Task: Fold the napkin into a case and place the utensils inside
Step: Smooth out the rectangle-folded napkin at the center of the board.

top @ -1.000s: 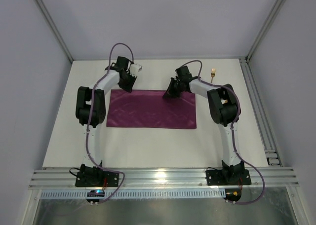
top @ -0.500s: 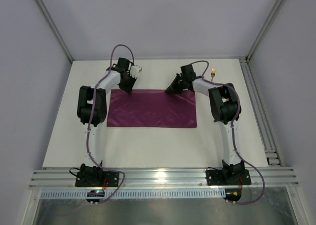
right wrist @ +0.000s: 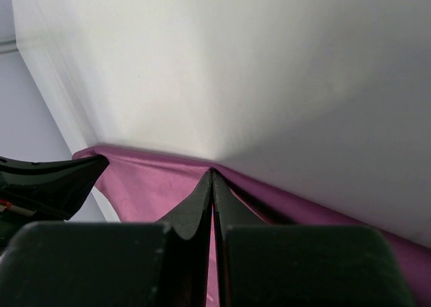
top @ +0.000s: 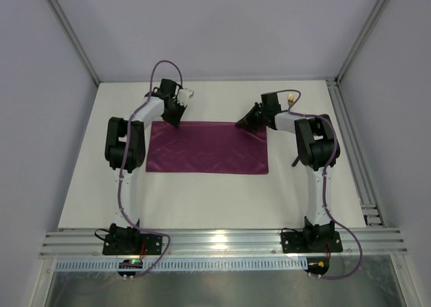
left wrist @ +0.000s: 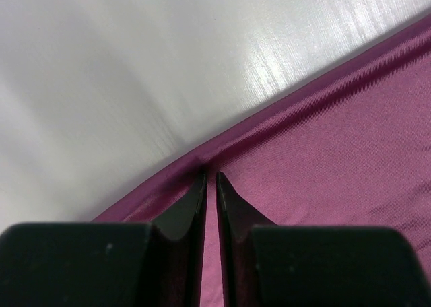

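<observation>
The magenta-purple napkin (top: 209, 149) lies flat on the table as a wide rectangle. My left gripper (top: 174, 122) sits at the far edge near the left corner. In the left wrist view its jaws (left wrist: 209, 177) are shut on a pinch of the napkin's hem (left wrist: 323, 159). My right gripper (top: 242, 124) is at the same far edge, right of the middle. Its jaws (right wrist: 212, 172) are shut, with the napkin (right wrist: 148, 182) tented up at the tips. A gold fork tip (top: 291, 98), one of the utensils, shows behind the right arm; a dark handle end shows beside the arm.
The white table (top: 202, 199) ends at an aluminium rail (top: 222, 243) in front, where both arm bases stand. Another rail (top: 353, 152) runs along the right side. Grey walls close in the back and sides. The left gripper's dark tip (right wrist: 47, 179) shows in the right wrist view.
My right gripper has moved rightward along the napkin's far edge toward the right corner, and the right arm has swung outward. The left gripper has stayed put.
</observation>
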`<state>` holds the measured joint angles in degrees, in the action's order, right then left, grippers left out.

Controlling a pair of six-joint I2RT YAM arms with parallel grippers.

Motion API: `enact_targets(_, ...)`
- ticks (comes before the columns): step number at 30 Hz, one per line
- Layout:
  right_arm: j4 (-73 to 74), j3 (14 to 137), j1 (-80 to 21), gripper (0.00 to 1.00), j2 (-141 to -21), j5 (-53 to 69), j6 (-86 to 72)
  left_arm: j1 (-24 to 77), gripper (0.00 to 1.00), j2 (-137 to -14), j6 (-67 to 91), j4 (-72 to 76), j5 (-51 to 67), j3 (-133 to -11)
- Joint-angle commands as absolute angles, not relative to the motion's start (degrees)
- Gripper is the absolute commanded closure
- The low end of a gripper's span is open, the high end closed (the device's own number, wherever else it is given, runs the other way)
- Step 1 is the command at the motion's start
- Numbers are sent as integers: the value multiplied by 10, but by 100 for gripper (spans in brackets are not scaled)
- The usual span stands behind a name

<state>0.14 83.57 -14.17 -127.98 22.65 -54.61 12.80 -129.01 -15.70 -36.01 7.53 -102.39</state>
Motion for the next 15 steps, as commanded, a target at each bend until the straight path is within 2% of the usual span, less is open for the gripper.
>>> enact_targets(1,5,789,-109,96,-1247,185,-536,115,88,-1279,-170,-355,63,-1006)
enact_targets(15,37,744,-52,96,-1201,172,-495,89,87,-1257,-178,-356,56,-1002)
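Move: The right hand's shut fingertips are on the napkin's far, folded edge. Its far right corner lies about 12 cm to the right, level ahead; the napkin's middle is some 12 cm left and 11 cm back, the fork roughly 22 cm right and 6 cm ahead. From the left hand, on the same edge, the far left corner is about 10 cm left, level ahead, and the napkin's middle some 13 cm right and 11 cm back. All lie about 1 cm below the hands. Fingertips of both hands stay on the napkin's far folded edge. The right ones, shut, slide along it about 8 cm to the right, towards the far right corner, slowing a little, the hand turning some 8 degrees clockwise; the left hand first holds its place, then, nearly shut, starts slowly left towards the far left corner, covering about 2 cm. ##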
